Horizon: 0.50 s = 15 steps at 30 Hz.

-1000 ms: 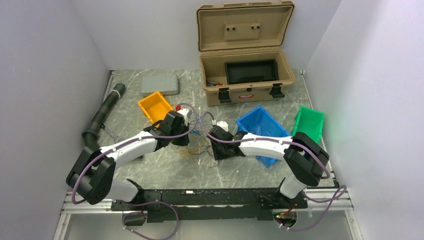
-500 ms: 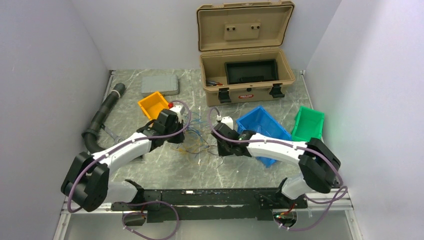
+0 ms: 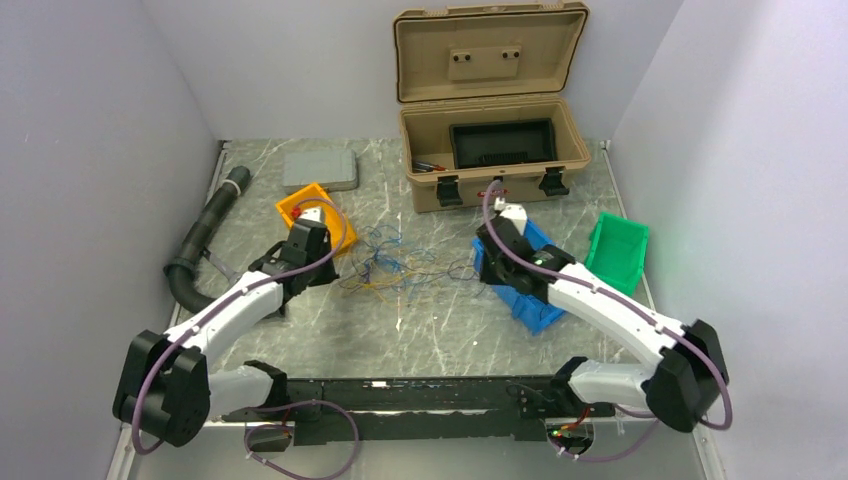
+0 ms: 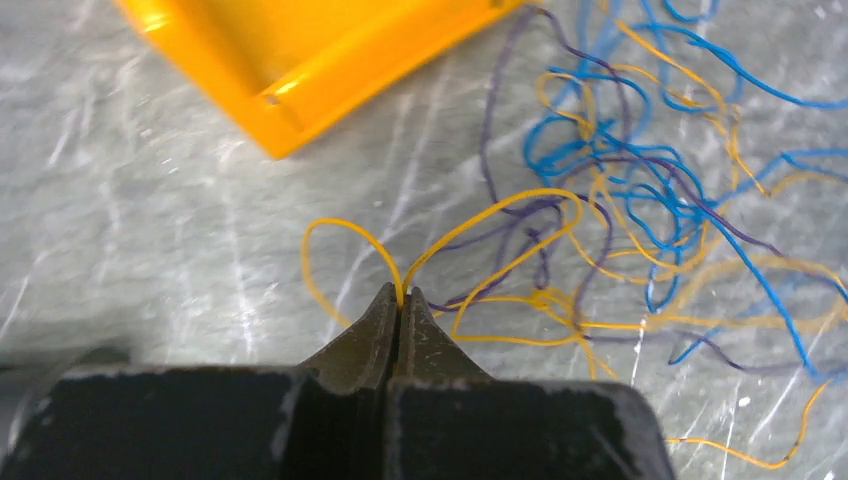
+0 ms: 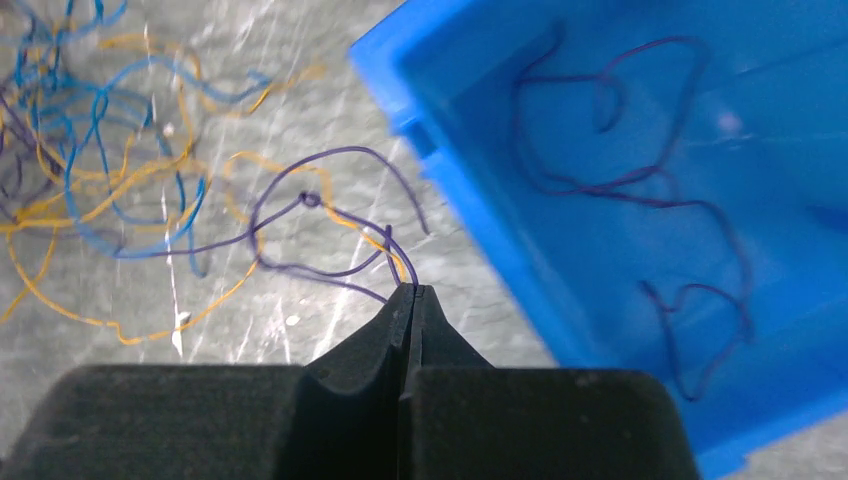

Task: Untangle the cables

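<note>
The cables (image 3: 405, 265) lie as a loose tangle of thin blue, yellow and purple wires on the marble table between the two arms. My left gripper (image 4: 402, 292) is shut on a loop of yellow cable (image 4: 500, 205), just in front of the orange bin (image 4: 330, 70). In the top view it (image 3: 335, 270) sits at the tangle's left end. My right gripper (image 5: 413, 290) is shut on a purple cable (image 5: 330, 155) at the tangle's right end, beside the blue bin (image 5: 480, 220); an orange strand runs into the tips too. Purple cables (image 5: 640, 190) lie inside that bin.
A green bin (image 3: 615, 250) stands right of the blue bin (image 3: 535, 300). An open tan toolbox (image 3: 490, 170) stands at the back, a grey pad (image 3: 320, 170) back left, a black hose (image 3: 205, 230) along the left edge. The orange bin (image 3: 300, 205) is behind the left wrist.
The right gripper has shut on the purple cable. Both arms have drawn apart, left arm leftward and right arm toward the blue bin, and the tangle has stretched out between them.
</note>
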Tool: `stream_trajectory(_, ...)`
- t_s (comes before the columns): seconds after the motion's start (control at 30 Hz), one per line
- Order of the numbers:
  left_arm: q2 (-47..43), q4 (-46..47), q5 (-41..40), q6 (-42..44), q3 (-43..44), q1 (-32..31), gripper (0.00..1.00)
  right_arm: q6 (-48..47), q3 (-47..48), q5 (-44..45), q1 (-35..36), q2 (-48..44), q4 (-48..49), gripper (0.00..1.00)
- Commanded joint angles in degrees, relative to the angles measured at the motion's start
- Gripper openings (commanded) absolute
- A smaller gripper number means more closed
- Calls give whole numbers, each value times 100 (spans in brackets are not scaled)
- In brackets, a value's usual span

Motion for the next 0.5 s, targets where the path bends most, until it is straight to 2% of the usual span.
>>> stream_trajectory(0.0, -402, -393, -582, -581, -129, 313, 0, -372, 415, 426, -410, -652, -540, 0)
stream_trajectory(0.17, -736, -391, -609, -726, -278, 480, 0, -728, 862, 551, -598, -1137, -745, 0)
stream_trajectory(0.4, -910, -328, -311, -371, -187, 465, 0, -975, 1273, 336, -595, -1470, -721, 0)
stream_trajectory(0.47, -970, -105, 176, 72, -87, 263, 0, -1192, 1444, 108, -595, -1558, -635, 0)
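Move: The cable tangle lies about 12 cm to the right of the left hand, some 4 cm farther out and 6 cm below it. The orange bin is roughly 12 cm ahead and 3 cm left of that hand; the dark hose end is about 13 cm left and 5 cm back. From the right hand the tangle is about 19 cm left, 4 cm ahead and 9 cm down; the blue bin's middle is some 9 cm right, 2 cm ahead and 8 cm lower. Upwards and to the right, the right hand draws its pinched purple and yellow strands about 12 cm up and 4 cm across towards the blue bin, away from the tangle, its fingers tipping up some 15 degrees. The left hand, still pinching a yellow loop, draws left, away from the tangle, then eases to a stop and rises slightly, turning about 10 degrees counter-clockwise. ##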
